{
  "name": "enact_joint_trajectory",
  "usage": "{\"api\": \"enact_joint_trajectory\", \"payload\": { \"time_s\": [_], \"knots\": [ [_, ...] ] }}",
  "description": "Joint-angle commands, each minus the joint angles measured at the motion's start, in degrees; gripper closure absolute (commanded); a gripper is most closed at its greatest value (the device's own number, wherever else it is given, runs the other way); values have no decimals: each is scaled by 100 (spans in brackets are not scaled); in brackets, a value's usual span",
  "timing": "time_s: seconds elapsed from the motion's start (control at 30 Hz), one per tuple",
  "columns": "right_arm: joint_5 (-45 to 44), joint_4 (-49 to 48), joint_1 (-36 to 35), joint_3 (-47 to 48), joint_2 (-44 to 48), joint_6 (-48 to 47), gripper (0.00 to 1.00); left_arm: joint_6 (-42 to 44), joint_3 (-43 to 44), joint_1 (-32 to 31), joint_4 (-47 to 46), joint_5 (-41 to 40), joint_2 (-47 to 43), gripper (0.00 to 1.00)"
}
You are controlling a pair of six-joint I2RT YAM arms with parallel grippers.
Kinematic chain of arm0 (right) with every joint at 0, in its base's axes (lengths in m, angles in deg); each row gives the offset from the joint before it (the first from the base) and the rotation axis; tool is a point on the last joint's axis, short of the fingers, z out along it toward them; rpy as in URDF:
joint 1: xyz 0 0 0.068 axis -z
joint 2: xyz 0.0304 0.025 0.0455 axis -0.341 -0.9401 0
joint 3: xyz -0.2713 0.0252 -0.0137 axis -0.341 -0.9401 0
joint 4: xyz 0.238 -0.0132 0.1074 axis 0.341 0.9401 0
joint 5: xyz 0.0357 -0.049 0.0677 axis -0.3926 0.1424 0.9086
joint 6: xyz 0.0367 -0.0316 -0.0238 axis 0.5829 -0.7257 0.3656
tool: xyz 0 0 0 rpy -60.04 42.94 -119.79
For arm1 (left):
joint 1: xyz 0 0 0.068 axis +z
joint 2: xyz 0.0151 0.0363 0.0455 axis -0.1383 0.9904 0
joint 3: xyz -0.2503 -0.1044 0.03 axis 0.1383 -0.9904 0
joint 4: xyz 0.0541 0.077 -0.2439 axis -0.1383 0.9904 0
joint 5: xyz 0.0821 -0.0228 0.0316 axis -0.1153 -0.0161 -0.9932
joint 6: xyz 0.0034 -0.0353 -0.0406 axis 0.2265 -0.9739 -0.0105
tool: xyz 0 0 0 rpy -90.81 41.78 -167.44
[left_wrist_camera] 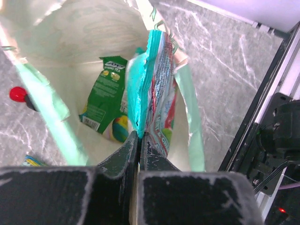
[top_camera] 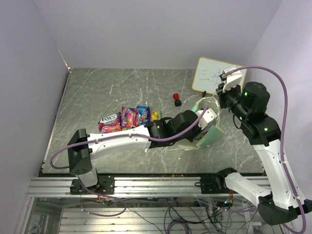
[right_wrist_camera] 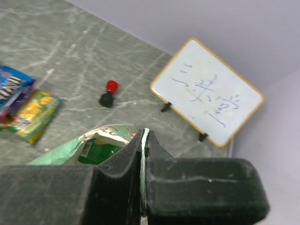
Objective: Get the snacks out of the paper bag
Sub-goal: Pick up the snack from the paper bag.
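The mint-green paper bag point(top_camera: 208, 137) stands open at the table's right middle. My left gripper point(left_wrist_camera: 139, 134) is at its mouth, shut on the edge of a teal packet point(left_wrist_camera: 152, 79) that sticks up out of the bag. A green packet point(left_wrist_camera: 104, 96) lies deeper inside the bag point(left_wrist_camera: 70, 42) and also shows in the right wrist view point(right_wrist_camera: 99, 153). My right gripper point(right_wrist_camera: 144, 136) is above the bag point(right_wrist_camera: 56, 152), shut on its white cord handle point(right_wrist_camera: 145, 140). Pink point(top_camera: 109, 123), magenta point(top_camera: 128, 117), blue point(top_camera: 143, 114) and yellow-green point(top_camera: 155, 115) packets lie on the table left of the bag.
A small red-and-black knob point(top_camera: 176, 99) stands behind the bag. A white board with writing point(top_camera: 214, 75) leans at the back right. The left arm point(top_camera: 122, 139) stretches across the table in front of the packets. Purple walls close in the table's sides.
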Motion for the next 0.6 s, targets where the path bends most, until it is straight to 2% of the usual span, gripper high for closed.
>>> {"api": "enact_joint_trajectory", "payload": {
  "time_s": [0.0,0.33,0.47,0.57],
  "knots": [
    [-901,-575,1,199,-103,-781,100,-54,774,97,417,107,-431,93],
    [-901,-732,9,380,-340,-1894,100,-319,1157,683,1416,-3,-907,93],
    [-262,-612,11,112,-210,-1704,100,-452,1264,982,1722,-243,-1262,93],
    [469,-474,4,-246,-58,-1127,100,-642,1321,1344,2007,-374,-1491,93]
  ]
}}
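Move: The left hand, holding the teal snack, is over the paper bag, whose middle lies about 13 cm below, 5 cm ahead and 6 cm right. The row of unloaded snacks centres some 28 cm left, 13 cm ahead and 22 cm down, its yellow packet only 16 cm left and 14 cm ahead. A red-capped bottle stands 23 cm ahead, 5 cm left. From the right hand, the row lies about 38 cm left, 3 cm ahead and 35 cm down. Left hand lifts its pinched snack 10 cm, then swings left-forward towards the row; right keeps the bag handle. ##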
